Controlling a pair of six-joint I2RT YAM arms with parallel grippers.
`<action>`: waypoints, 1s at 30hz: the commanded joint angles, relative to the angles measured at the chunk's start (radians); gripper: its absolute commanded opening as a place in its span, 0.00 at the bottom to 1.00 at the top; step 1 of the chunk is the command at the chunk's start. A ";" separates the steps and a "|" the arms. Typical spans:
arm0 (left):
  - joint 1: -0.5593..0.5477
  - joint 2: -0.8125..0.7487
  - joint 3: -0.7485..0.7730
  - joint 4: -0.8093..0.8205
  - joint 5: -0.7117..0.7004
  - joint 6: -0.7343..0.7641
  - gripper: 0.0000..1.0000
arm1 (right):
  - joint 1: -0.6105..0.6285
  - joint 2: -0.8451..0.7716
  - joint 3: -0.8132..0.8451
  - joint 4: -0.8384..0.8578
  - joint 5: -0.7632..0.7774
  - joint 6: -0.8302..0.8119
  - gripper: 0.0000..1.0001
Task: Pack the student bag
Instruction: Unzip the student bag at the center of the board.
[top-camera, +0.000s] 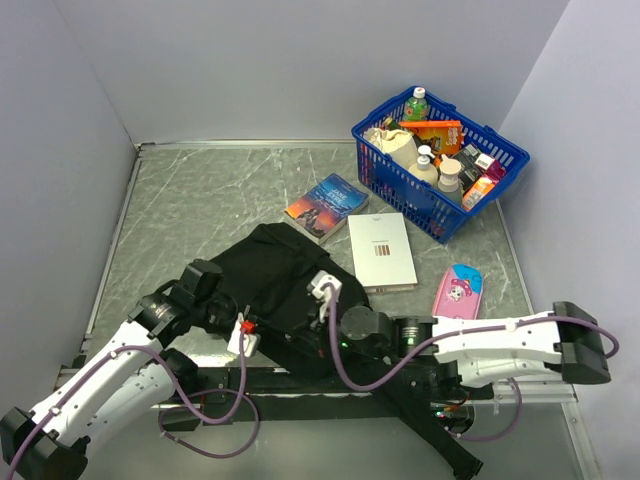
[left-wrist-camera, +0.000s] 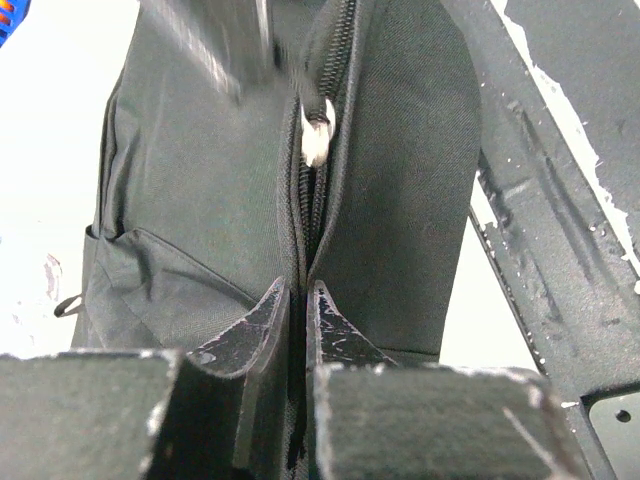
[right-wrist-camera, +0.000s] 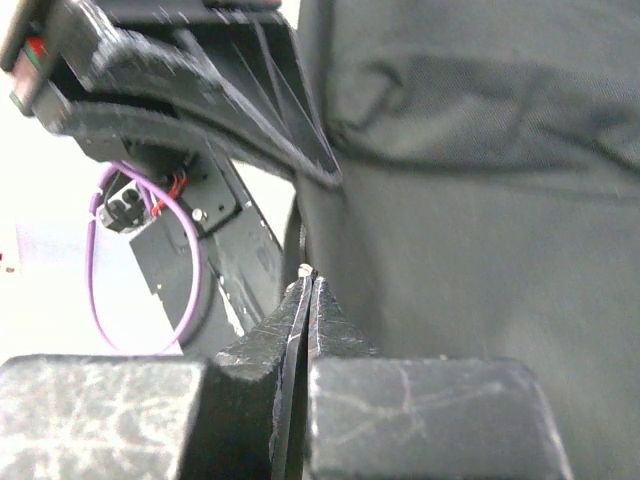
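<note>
The student bag (top-camera: 272, 268) is a black fabric backpack lying flat in front of the arms. My left gripper (top-camera: 258, 332) is at its near edge. In the left wrist view this gripper (left-wrist-camera: 303, 292) is shut on the bag's fabric (left-wrist-camera: 200, 200) along the zipper line, and a silver zipper pull (left-wrist-camera: 316, 140) sits further along. My right gripper (top-camera: 306, 322) reaches in from the right. In the right wrist view it (right-wrist-camera: 307, 280) is shut on a small silver zipper pull (right-wrist-camera: 303, 269) against the bag (right-wrist-camera: 470, 230).
A blue-covered book (top-camera: 327, 207), a white book (top-camera: 381, 250) and a pink pencil case (top-camera: 459, 291) lie beyond and right of the bag. A blue mesh basket (top-camera: 392, 180) with bottles and packets stands at the back right. A black mounting rail (top-camera: 300, 380) runs under the arms.
</note>
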 joint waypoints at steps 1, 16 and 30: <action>0.003 -0.014 0.001 -0.018 -0.072 0.058 0.05 | 0.008 -0.113 -0.046 -0.084 0.041 0.085 0.00; 0.003 -0.065 0.067 -0.206 -0.123 0.138 0.01 | 0.007 -0.344 -0.103 -0.598 0.300 0.309 0.00; -0.003 0.021 0.240 0.065 0.127 -0.331 0.89 | 0.033 -0.158 -0.029 -0.277 0.188 0.200 0.00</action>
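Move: The zip slider is at the right hand's shut fingertips, and the zip is still closed from there to the bag's right end, about 14 cm to the right and 3 cm back of that hand. From the same hand the white box lies some 20 cm ahead and 24 cm right, on the table 10 cm or so lower. From the left hand, which already pinches the opened zip edge, the slider is about 7 cm right, level fore and aft, slightly higher. The zip slider, its tab at the right hand's shut fingers, is drawn along the zip to the right for some 10 cm and down, the wrist turning about 15 degrees clockwise; then that hand eases back left a little, still sinking. The left hand first keeps its pinch and tugs the edge about 2 cm left, then opens wide, lets go and rises. ##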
